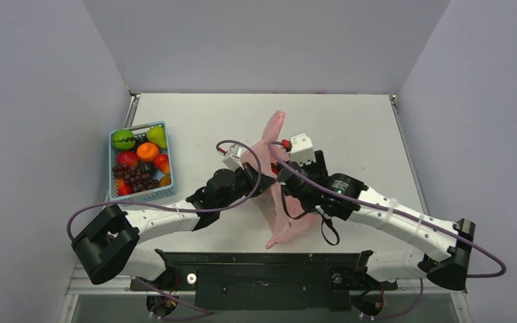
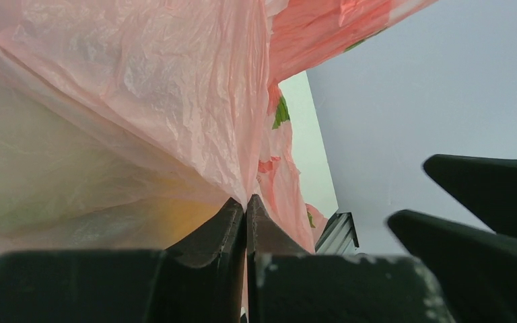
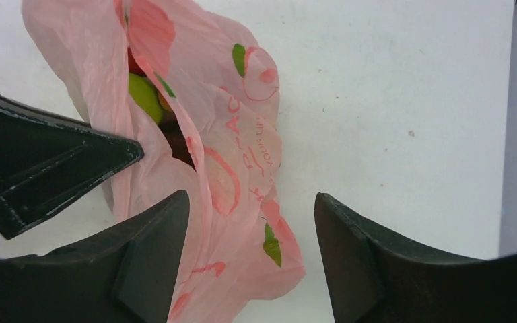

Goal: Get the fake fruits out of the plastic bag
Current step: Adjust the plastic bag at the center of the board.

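Observation:
The pink plastic bag (image 1: pixel 279 225) is held up in the middle of the table, crumpled and stretched tall. My left gripper (image 1: pixel 262 180) is shut on a fold of the bag (image 2: pixel 175 101); its fingertips (image 2: pixel 246 202) pinch the film. My right gripper (image 1: pixel 285 176) is open, its jaws spread beside the bag's lower part (image 3: pixel 235 168), touching nothing that I can tell. Inside the bag's mouth I see a green fruit (image 3: pixel 143 94) and something dark red (image 3: pixel 175 138). A yellow shape (image 2: pixel 178 215) shows through the plastic. The bananas are not clearly seen.
A light-blue slatted basket (image 1: pixel 116 194) stands at the left with several fruits, among them a green ball with a dark zigzag (image 1: pixel 123 139). The left gripper's finger (image 3: pixel 47 161) shows in the right wrist view, and the right gripper's fingers (image 2: pixel 471 235) in the left wrist view.

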`<state>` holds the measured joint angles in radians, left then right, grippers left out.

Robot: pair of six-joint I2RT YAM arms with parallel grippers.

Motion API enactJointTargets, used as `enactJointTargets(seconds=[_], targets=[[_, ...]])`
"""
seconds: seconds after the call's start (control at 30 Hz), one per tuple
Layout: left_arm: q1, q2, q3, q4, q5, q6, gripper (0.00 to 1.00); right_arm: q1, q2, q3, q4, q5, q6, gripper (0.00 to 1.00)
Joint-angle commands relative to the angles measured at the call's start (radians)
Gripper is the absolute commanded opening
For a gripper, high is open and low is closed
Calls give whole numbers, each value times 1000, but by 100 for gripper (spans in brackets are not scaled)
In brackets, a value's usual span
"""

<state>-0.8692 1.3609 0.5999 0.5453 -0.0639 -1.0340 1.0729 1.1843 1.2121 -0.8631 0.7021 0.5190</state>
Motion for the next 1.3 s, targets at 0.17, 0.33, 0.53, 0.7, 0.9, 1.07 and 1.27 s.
enactJointTargets(seconds=[0.17, 0.33, 0.53, 0.7, 0.9, 1.07, 1.27], targets=[[-2, -41, 5, 18, -26, 8, 0, 0, 225, 6, 145, 35, -128, 52], [-2, -47, -29, 52, -49, -14, 0, -6, 274, -98, 286, 90, -142, 44], [1, -77, -55, 38, -66, -19, 0, -36, 246, -152, 366, 188, -144, 15], [40, -120, -53, 7, -30, -16, 0, -161, 48, -198, 457, 26, -179, 0], [211, -116, -39, 147, 296, -105, 0, -598, -105, -165, 577, -816, -21, 0], [361, -31, -34, 419, 491, -286, 0, -845, -22, -230, 934, -1376, 386, 0], [467, 101, -36, 841, 576, -505, 0, -1074, 175, -420, 1862, -1520, 1143, 0]])
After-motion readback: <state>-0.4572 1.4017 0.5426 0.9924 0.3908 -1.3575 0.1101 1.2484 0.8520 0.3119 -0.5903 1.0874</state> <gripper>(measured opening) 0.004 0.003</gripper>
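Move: The bag's right-hand rim, which I want in my open right fingers, lies about 4 cm ahead, 2 cm left and 9 cm below them. The fruits showing in the mouth are some 6 cm ahead, 8 cm left and 13 cm below the right hand, and the far handle stands roughly 17 cm ahead and 8 cm left of it. From my left hand, already shut on the left rim, the right rim is about 7 cm right, 1 cm ahead and 3 cm lower. I sink my open right hand about 9 cm, easing forward, and pinch the bag's right-hand rim. With that held, I sweep it up about 15 cm, forward and somewhat right, rolling its left side upward. My left hand keeps its pinch on the left rim, then late on pulls it up, left and forward, its left side rolling down some 25 degrees. ##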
